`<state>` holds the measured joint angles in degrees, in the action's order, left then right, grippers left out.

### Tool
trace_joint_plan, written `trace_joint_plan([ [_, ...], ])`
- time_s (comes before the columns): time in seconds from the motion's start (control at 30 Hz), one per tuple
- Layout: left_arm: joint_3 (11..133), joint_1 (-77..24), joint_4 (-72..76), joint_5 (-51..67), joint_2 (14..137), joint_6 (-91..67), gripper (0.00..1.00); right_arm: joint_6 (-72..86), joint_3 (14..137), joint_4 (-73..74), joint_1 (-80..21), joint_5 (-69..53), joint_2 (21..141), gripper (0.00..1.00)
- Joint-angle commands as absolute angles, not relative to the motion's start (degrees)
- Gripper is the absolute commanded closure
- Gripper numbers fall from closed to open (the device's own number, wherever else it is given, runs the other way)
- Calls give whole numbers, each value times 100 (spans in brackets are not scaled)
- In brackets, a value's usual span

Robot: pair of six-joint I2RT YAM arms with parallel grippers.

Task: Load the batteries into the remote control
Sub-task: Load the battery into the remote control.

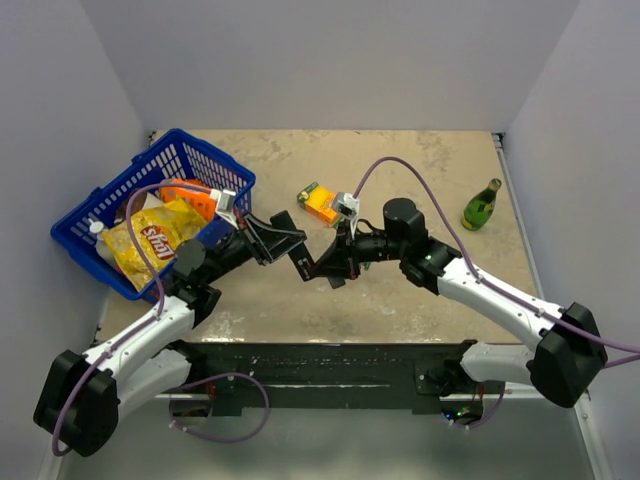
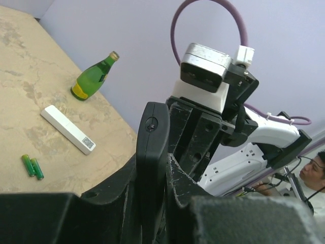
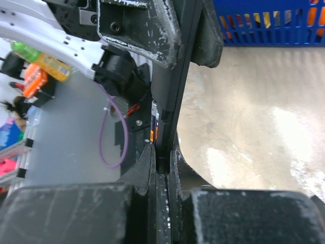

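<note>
The remote control is a slim black bar held in the air between both arms at the table's middle. My left gripper is shut on one end of it. In the left wrist view the remote stands edge-on between the left gripper pads. My right gripper is shut on the other end. The right wrist view shows the remote pinched edge-on in the right gripper. Two small green batteries lie side by side on the table, apart from both grippers.
A blue basket with a yellow chip bag stands at the left. A green glass bottle lies at the right near the wall. A white bar lies between the batteries and the bottle. A small orange and green pack sits behind the grippers.
</note>
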<state>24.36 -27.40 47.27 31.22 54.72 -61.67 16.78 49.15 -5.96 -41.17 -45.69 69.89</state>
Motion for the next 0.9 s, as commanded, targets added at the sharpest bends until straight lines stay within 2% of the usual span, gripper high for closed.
trace_joint_plan([
  [0.0, 2549, -2760, 5343, 3278, 5440, -6486, 100, 1670, 4904, -967, -4122, -4606, 7075, 100],
  [0.2, 2461, -2769, 5379, 3191, 5397, -6548, 100, 1907, 4948, -1221, -4131, -4500, 7154, 100],
  [0.27, 2435, -2777, 5292, 3129, 5362, -6504, 100, 1916, 5001, -1213, -4122, -4456, 7172, 85],
  [0.33, 2487, -2777, 5116, 3068, 5300, -6338, 100, 1899, 5036, -1152, -4131, -4438, 7146, 65],
  [0.4, 2557, -2777, 4520, 2849, 5212, -6110, 100, 1872, 5045, -1090, -4122, -4386, 7006, 56],
  [0.43, 2645, -2777, 4283, 2752, 5108, -5830, 100, 1811, 5071, -959, -4122, -4342, 6944, 49],
  [0.6, 2821, -2777, 3139, 2101, 4817, -5239, 100, 1688, 5106, -476, -4122, -3694, 6505, 34],
  [0.8, 2971, -2777, 2260, 1478, 4729, -4773, 100, 1749, 5221, 313, -4122, -2656, 6214, 7],
  [0.87, 2962, -2777, 2058, 1241, 4694, -4659, 100, 1740, 5230, 509, -4131, -2146, 6179, 5],
])
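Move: The battery compartment of the remote that the left hand grips lies just beyond the right fingertips, about 2 cm ahead, 1 cm to their left and 1 cm up. From the left hand it is some 5 cm back, 2 cm right and 4 cm lower. The detached battery cover lies on the table roughly 22 cm below the right hand, 8 cm ahead and 6 cm right; the green batteries are about 14 cm ahead and 16 cm right, equally low. The right fingertips, nearly shut on the remote's battery end, keep their touch through a tiny shift up and back, then open almost fully and come free, backing off some 4 cm up, forward and to the right while turning clockwise. The left hand keeps its grip on the remote and, after a small rise, carries it forward, left and down about 5 cm, turning it roughly 15 degrees counter-clockwise. ##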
